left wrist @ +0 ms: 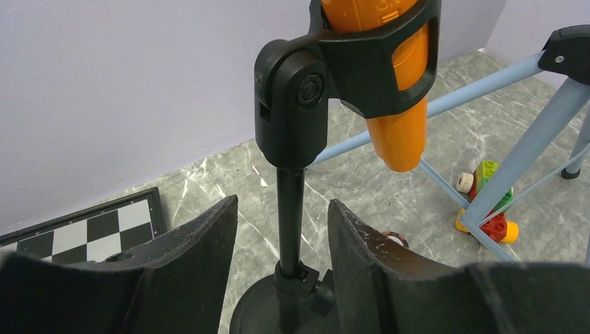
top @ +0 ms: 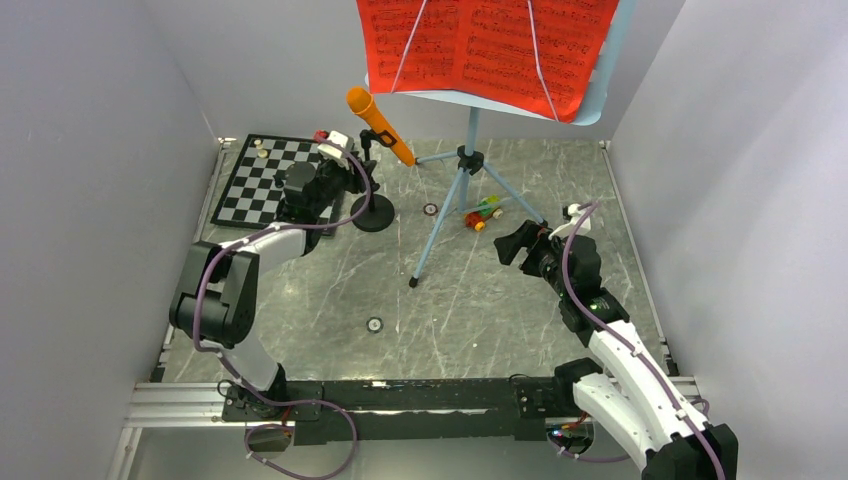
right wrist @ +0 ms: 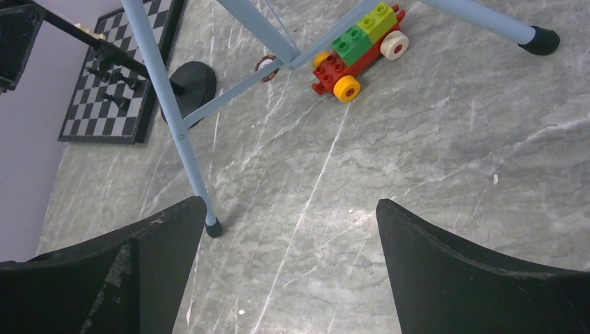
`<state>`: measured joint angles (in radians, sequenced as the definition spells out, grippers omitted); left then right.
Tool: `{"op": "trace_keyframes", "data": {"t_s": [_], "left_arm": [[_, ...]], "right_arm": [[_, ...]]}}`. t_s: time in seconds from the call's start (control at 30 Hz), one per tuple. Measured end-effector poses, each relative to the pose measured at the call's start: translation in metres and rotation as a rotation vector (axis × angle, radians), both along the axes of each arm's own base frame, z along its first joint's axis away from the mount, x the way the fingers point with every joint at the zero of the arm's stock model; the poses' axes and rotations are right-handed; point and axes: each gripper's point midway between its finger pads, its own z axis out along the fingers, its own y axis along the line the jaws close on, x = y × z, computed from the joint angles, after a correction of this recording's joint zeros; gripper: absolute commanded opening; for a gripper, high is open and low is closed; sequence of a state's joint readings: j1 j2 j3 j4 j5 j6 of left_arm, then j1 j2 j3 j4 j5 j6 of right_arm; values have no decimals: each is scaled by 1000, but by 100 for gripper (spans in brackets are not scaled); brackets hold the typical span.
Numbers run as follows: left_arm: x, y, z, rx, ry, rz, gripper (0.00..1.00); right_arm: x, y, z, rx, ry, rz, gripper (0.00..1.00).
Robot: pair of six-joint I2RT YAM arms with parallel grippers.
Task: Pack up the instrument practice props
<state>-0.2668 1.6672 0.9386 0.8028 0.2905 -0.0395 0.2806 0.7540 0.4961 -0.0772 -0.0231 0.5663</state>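
The orange microphone (top: 380,125) (left wrist: 400,104) sits tilted in the clip of its small black stand, whose round base (top: 372,213) rests on the table. My left gripper (top: 352,172) (left wrist: 282,205) is open, its jaws straddling the stand's thin pole (left wrist: 290,209) well above its base with a gap on each side. The light-blue music stand (top: 462,185) rises at the back middle on tripod legs, holding the red sheet-music pages (top: 490,45). My right gripper (top: 515,243) (right wrist: 291,204) hangs open and empty over bare table, beside the tripod's near foot (right wrist: 213,228).
A black-and-white chessboard (top: 262,180) (right wrist: 111,83) with pieces lies at the back left, just behind my left arm. A small colourful toy car (top: 483,214) (right wrist: 358,49) sits between the tripod legs. Grey walls enclose the table on three sides.
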Motion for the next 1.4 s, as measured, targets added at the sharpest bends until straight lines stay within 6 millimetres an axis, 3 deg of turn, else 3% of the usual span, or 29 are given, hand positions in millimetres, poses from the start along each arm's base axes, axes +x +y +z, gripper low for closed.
{"op": "trace_keyframes", "data": {"t_s": [0.37,0.6,0.67,0.9,1.2,1.4], "left_arm": [[12,-3,2,23,-18,2,37],[13,-6,2,57,-30,-7,15],[12,-8,2,57,-30,-15,2],[6,-5,5,55,-28,-6,0],[-56,17,22,36,-9,70,0],[-130,3,56,-18,-59,15,0]], "right_arm": [[1,0,-7,-9,24,0,98],[1,-1,-7,-12,24,-6,98],[1,-1,-7,-11,24,-6,98],[1,-1,-6,-12,24,-6,98],[-1,3,-1,-2,12,14,98],[-8,31,5,25,9,135,98]]}}
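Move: The microphone stand's pole is between the left hand's open fingers, about 2 cm ahead, 1 cm right and level. The orange microphone's middle is some 3 cm ahead, 5 cm right and 9 cm above that hand; the chessboard's middle lies about 9 cm ahead, 18 cm left, 20 cm below. From the right hand, the pole's grip spot is roughly 22 cm ahead, 29 cm left, 5 cm higher. Left fingers pinch the pole, pull it back about 14 cm and 5 up; open right hand drifts 3 left. ##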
